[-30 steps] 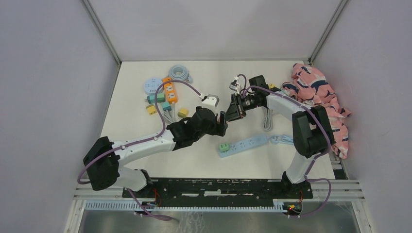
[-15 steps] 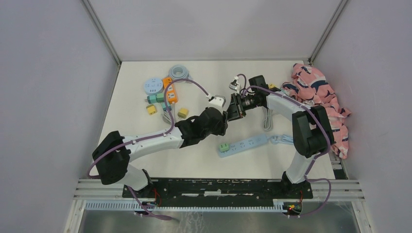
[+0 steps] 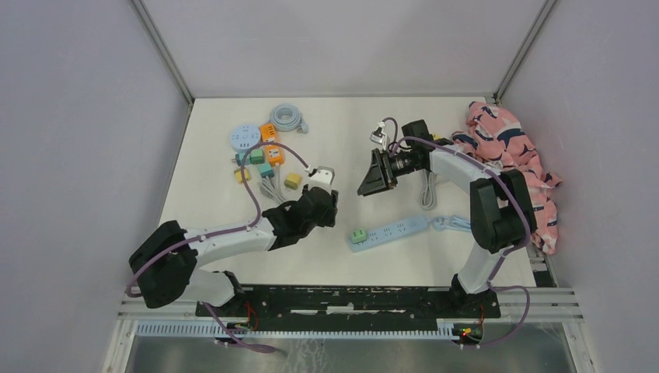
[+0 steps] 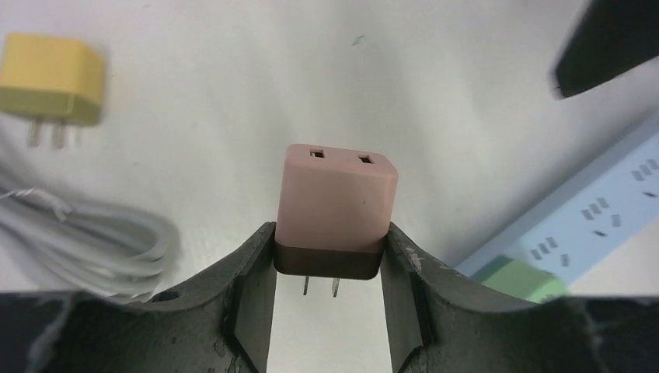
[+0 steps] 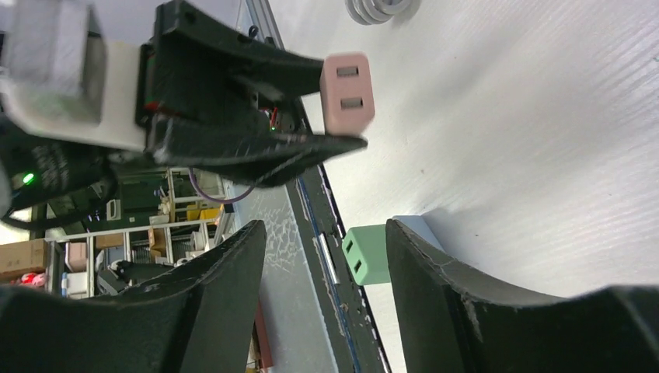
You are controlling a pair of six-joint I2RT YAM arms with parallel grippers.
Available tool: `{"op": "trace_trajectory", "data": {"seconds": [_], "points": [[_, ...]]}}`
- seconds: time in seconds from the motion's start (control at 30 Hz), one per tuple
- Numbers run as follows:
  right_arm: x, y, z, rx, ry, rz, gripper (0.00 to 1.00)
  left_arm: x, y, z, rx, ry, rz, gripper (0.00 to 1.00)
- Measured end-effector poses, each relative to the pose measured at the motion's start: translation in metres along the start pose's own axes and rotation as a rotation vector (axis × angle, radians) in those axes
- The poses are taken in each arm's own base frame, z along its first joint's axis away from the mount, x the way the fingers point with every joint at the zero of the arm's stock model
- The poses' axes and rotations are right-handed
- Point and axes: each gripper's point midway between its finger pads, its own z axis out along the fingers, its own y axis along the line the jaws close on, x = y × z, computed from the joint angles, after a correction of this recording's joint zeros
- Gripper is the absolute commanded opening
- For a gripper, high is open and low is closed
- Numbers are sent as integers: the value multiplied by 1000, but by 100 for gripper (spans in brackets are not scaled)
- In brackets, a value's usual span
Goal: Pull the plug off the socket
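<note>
A pink plug (image 4: 338,206) with two bare prongs is clamped between the fingers of my left gripper (image 4: 330,249), which is shut on its dark base and holds it above the table. The right wrist view shows the same pink plug (image 5: 348,92) in the left gripper's fingers, well apart from my right gripper (image 5: 325,229). That gripper is open with nothing between its jaws. From above, the left gripper (image 3: 330,208) is near the table's middle and the right gripper (image 3: 367,183) is to its upper right. A green plug (image 3: 358,235) sits in the left end of a pale blue socket strip (image 3: 400,228).
Several coloured plugs and adapters (image 3: 260,155), a round blue socket (image 3: 244,137) and a coiled cable (image 3: 287,118) lie at the back left. A yellow plug (image 4: 53,81) and white cable (image 4: 85,241) lie near the left gripper. A pink cloth (image 3: 513,155) is bunched at the right edge.
The left gripper shut on the pink plug at the right gripper. The right gripper then opened and let go. The left arm drew back toward the near left with the plug.
</note>
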Motion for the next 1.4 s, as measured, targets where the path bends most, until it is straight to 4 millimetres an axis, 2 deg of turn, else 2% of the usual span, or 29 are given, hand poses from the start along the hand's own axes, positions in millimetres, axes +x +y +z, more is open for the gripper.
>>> {"op": "trace_trajectory", "data": {"seconds": [0.1, 0.2, 0.5, 0.87, 1.13, 1.27, 1.4], "points": [[-2, -1, -4, 5, -11, -12, 64, 14, 29, -4, -54, -1, -28, 13], [-3, -2, -8, 12, -19, -19, 64, 18, 57, -5, -112, -8, -90, 15], [-2, -3, -9, 17, -20, -15, 63, -2, 136, 2, -228, -37, -345, 15], [-3, -3, -10, 17, -20, -15, 63, 6, 169, 9, -306, -15, -478, 18], [-4, -2, -10, 17, -21, -18, 63, 3, 182, 17, -362, -5, -532, 21], [-4, -2, -10, 16, -21, -18, 63, 0, 188, 23, -387, 10, -553, 30], [-4, -2, -10, 17, -20, -16, 62, -3, 193, 28, -408, 32, -565, 51]]}}
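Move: To the left and ahead of the left hand, which already holds the pink plug, is where it is being taken: the near yellow plug, some 13 cm left, 11 cm ahead and 8 cm below. The grey cord bundle lies about 18 cm left and 5 cm ahead, the teal plug about 22 cm left and 15 cm ahead. From the idle right hand, the near yellow plug lies roughly 21 cm left, 9 cm ahead and 13 cm lower. Carrying the pink plug away from the blue strip, the left hand sweeps left about 17 cm, quickly at first, then slowing as it works forward some 9 cm and sinks 4 cm towards the near yellow plug and over the grey cord. The wrist turns counter-clockwise nearly 40 degrees and tips down slightly; the fingers keep their pinch on the plug's sides. ##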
